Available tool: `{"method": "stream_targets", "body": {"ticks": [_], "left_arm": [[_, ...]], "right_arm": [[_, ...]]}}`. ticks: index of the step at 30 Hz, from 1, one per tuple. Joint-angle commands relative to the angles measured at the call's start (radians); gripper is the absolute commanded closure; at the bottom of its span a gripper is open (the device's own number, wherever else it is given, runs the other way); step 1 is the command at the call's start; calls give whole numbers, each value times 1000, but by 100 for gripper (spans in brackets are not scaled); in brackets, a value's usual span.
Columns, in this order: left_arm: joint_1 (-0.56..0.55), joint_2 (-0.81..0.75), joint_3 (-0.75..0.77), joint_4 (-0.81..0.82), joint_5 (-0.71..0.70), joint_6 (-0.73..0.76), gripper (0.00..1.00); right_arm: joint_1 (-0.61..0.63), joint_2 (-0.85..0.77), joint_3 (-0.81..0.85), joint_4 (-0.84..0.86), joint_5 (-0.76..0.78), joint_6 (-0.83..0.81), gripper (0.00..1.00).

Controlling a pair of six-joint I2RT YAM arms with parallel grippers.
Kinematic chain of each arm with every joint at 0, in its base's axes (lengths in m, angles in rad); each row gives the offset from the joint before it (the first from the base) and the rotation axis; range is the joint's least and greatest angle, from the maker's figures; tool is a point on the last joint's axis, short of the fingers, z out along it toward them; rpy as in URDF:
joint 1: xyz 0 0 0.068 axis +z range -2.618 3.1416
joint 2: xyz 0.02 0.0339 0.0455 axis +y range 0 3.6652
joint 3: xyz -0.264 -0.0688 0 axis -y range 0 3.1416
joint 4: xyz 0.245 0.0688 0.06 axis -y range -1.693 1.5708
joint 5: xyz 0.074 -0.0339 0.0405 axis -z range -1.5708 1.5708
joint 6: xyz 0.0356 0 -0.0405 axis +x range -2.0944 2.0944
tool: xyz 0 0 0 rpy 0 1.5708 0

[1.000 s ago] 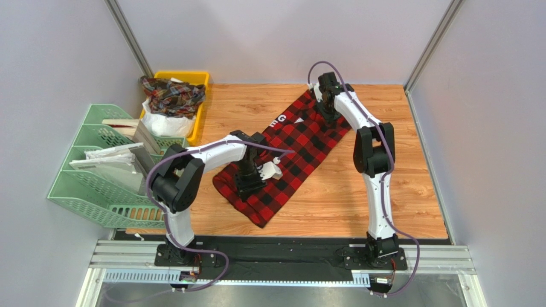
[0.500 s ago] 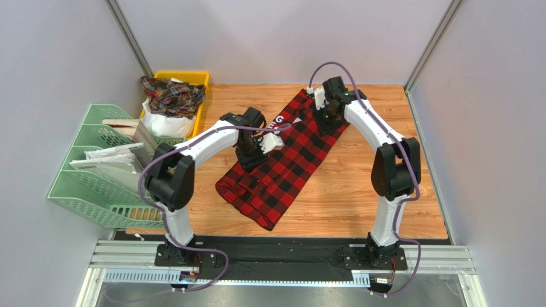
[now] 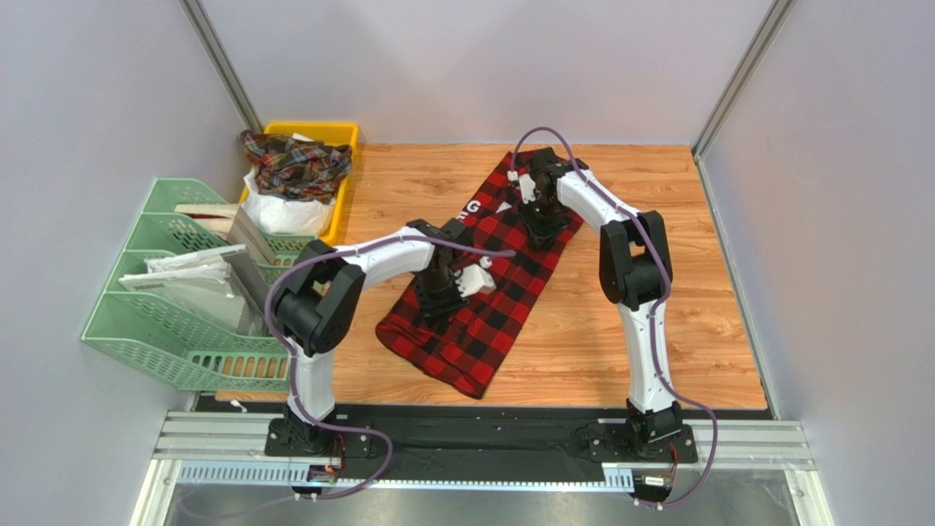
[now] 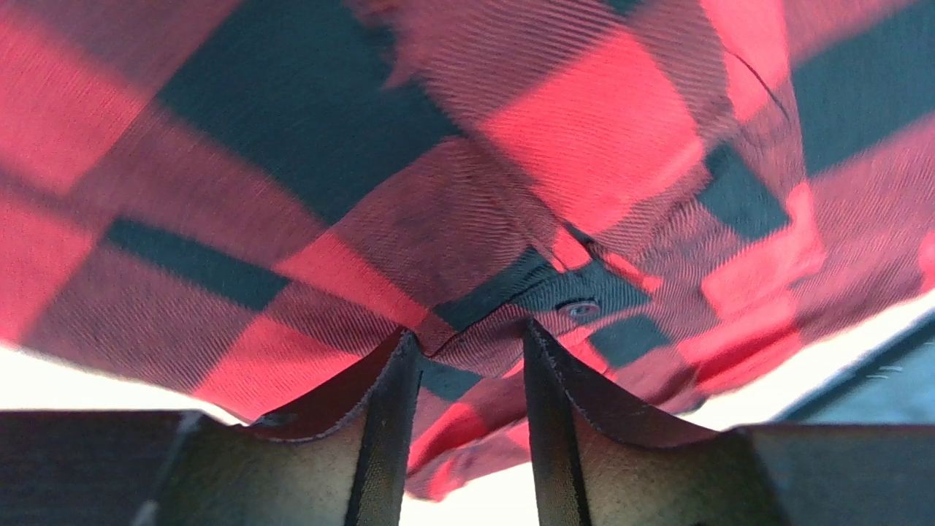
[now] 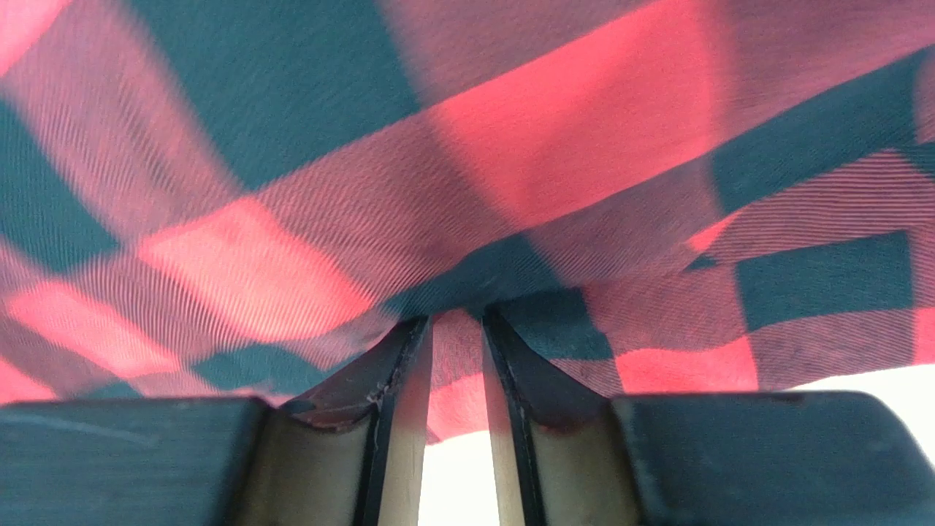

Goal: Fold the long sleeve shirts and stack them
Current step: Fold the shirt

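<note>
A red-and-black check long sleeve shirt [image 3: 499,312] lies as a long diagonal strip across the wooden table [image 3: 658,318], with white lettering [image 3: 474,206] near its far end. My left gripper [image 3: 445,287] is down on the strip's middle. In the left wrist view its fingers [image 4: 472,334] stand a little apart with the shirt [image 4: 329,164] lying loose between them. My right gripper [image 3: 540,225] sits on the far end. In the right wrist view its narrow jaws [image 5: 455,318] stand a little apart on the shirt [image 5: 549,132].
A yellow bin [image 3: 335,134] at the back left holds another plaid garment [image 3: 294,162] over white cloth. A green file rack [image 3: 165,296] with papers stands along the left edge. Grey walls close in the table on three sides.
The left gripper went up toward the far end, then came back to the strip's middle. The right gripper shifted left and nearer. The shirt now lies with its near end further right.
</note>
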Motion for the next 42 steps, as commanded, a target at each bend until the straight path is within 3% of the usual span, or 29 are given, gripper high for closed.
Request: {"method": "stream_targets", "body": {"ticks": [1, 5, 8, 15, 20, 21, 22, 24, 25, 27, 28, 30, 32, 33, 34, 35, 38, 42], "left_arm": [[-117, 46, 32, -46, 138, -127, 56], [-164, 117, 109, -52, 272, -202, 58], [-160, 117, 158, -39, 304, -225, 57], [-45, -236, 193, -23, 344, -169, 43], [5, -592, 159, 10, 295, -11, 18], [5, -643, 134, 58, 283, 18, 14], [5, -692, 103, 90, 264, 35, 1], [5, -829, -28, 218, 275, 63, 1], [3, -870, -88, 274, 295, 80, 1], [-12, -960, -217, 346, 351, 225, 1], [-18, -978, -243, 351, 374, 253, 1], [-19, -994, -285, 276, 445, 336, 1], [-19, -1000, -346, 198, 460, 391, 1], [-17, -1009, -380, 192, 471, 445, 1], [-18, -1023, -417, 195, 476, 470, 1], [-19, -1059, -497, 213, 483, 505, 1], [-57, -1124, -671, 331, 448, 554, 1], [-120, -1136, -802, 418, 418, 602, 1]], "right_arm": [[0, 144, 159, -15, 48, -53, 70], [5, 234, 375, -45, 45, -88, 70], [2, 196, 387, -53, 25, -101, 69], [-30, -174, 259, -13, -70, -121, 60], [-52, -453, 181, 22, -154, -191, 27], [-50, -545, 146, 66, -177, -194, 10], [-50, -602, 67, 95, -197, -194, 5], [-49, -755, -53, 229, -298, -203, 0], [-47, -804, -193, 287, -344, -208, 0], [-44, -903, -343, 480, -489, -208, 0], [-38, -982, -417, 519, -528, -216, 0], [-18, -1052, -550, 457, -682, -416, 0], [26, -1136, -673, 279, -677, -680, 0], [74, -1173, -734, 257, -615, -735, 0], [94, -1273, -802, 255, -579, -786, 0], [109, -1324, -969, 290, -553, -821, 0], [163, -1499, -1174, 343, -498, -950, 0], [252, -1587, -1414, 386, -450, -1030, 2]]}}
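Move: Both hands are already down on the folded shirt, which lies slantwise. From the left hand, the shirt's middle is about 9 cm ahead and 8 cm right; its near end is some 9 cm back and 2 cm left. From the right hand, the middle is roughly 7 cm back and 9 cm left, and the far end about 11 cm ahead and 2 cm right. All lie about 1 cm below the hands. Left hand drags shirt about 9 cm rightward, right hand 6 cm forward; both lift off, opening, drawing back. ##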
